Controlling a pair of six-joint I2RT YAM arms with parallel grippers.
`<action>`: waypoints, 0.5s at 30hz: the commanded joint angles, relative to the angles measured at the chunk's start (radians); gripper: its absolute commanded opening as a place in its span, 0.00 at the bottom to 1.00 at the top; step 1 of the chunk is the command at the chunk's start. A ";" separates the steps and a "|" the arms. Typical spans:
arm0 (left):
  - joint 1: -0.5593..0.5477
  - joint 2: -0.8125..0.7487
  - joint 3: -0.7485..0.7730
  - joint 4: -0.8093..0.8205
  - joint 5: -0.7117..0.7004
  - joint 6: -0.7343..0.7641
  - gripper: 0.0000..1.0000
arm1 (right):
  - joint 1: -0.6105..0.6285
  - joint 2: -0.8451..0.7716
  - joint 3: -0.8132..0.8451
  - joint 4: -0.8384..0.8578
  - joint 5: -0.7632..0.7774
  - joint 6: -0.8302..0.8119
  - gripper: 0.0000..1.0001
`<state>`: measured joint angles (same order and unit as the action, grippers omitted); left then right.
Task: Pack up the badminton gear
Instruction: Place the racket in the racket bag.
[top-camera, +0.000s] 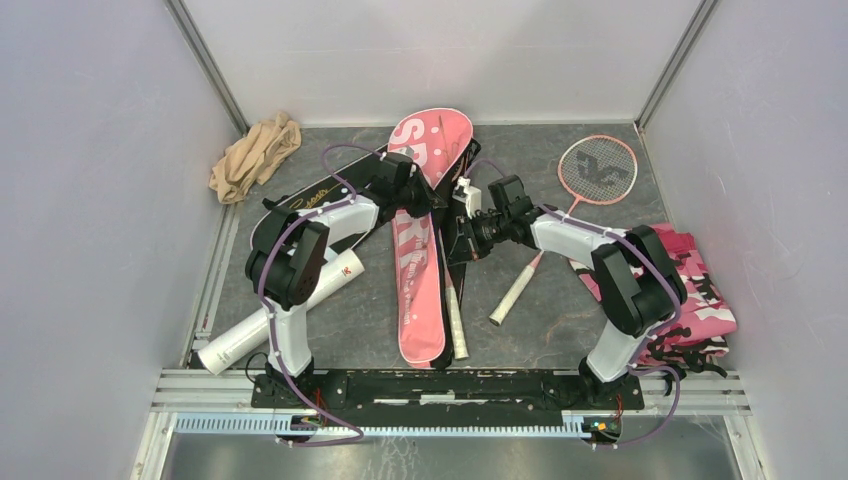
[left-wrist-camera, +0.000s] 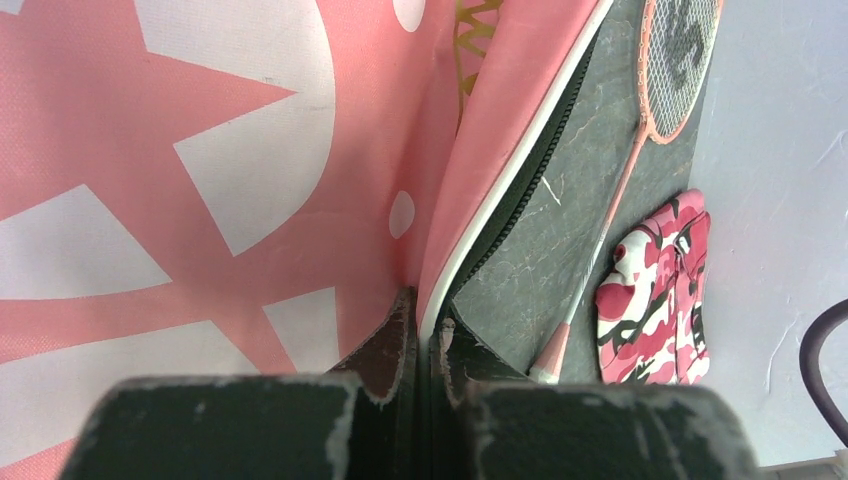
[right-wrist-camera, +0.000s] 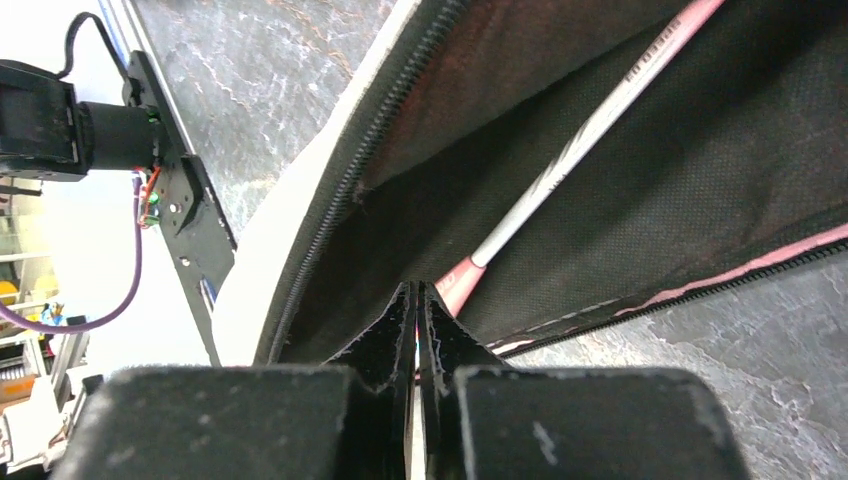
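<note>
The pink SPORT bag lies lengthwise mid-table with its zip open. My left gripper is shut on the white-piped edge of the bag's raised upper flap. Close beside it, my right gripper is shut at the bag's lower zipped edge, with a thin white strip showing between its jaws. One racket lies inside the black lining, and its white handle sticks out over the bag's right long side. A second pink racket lies loose at the back right.
A black bag lies under my left arm, with a long white tube in front of it. A beige cloth is bunched at the back left. Pink camouflage cloth lies along the right wall.
</note>
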<state>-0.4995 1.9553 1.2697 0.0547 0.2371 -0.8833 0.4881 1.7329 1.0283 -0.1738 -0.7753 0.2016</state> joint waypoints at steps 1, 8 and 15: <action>0.007 -0.044 0.020 0.029 0.009 -0.045 0.02 | -0.005 0.008 0.008 -0.022 0.039 -0.073 0.11; 0.021 -0.044 -0.012 0.105 0.072 -0.055 0.02 | -0.004 0.063 -0.014 0.048 0.008 -0.067 0.42; 0.022 -0.046 -0.025 0.128 0.090 -0.057 0.02 | -0.003 0.128 -0.009 0.133 0.001 -0.020 0.47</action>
<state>-0.4816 1.9553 1.2514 0.1032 0.2852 -0.8860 0.4862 1.8324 1.0168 -0.1329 -0.7586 0.1577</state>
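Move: The racket's pink cone, where shaft meets handle at the open pink bag, lies about 5 cm below the right hand, some 2 cm back and 1 cm to its left. The bag edge pinched by the left hand is roughly 14 cm ahead and 3 cm left of the right hand. The second racket's handle lies about 15 cm to its right and 5 cm back. From the left hand, that cone is some 16 cm back, 3 cm right and 5 cm below. Towards the racket's pink cone the right hand sinks about 4 cm, almost straight down, its nearly shut fingers opening to roughly half so that they come down around the lower shaft and cone; contact can't be made out. The left hand stays practically in place, still pinching the bag's zip edge and keeping it up. ##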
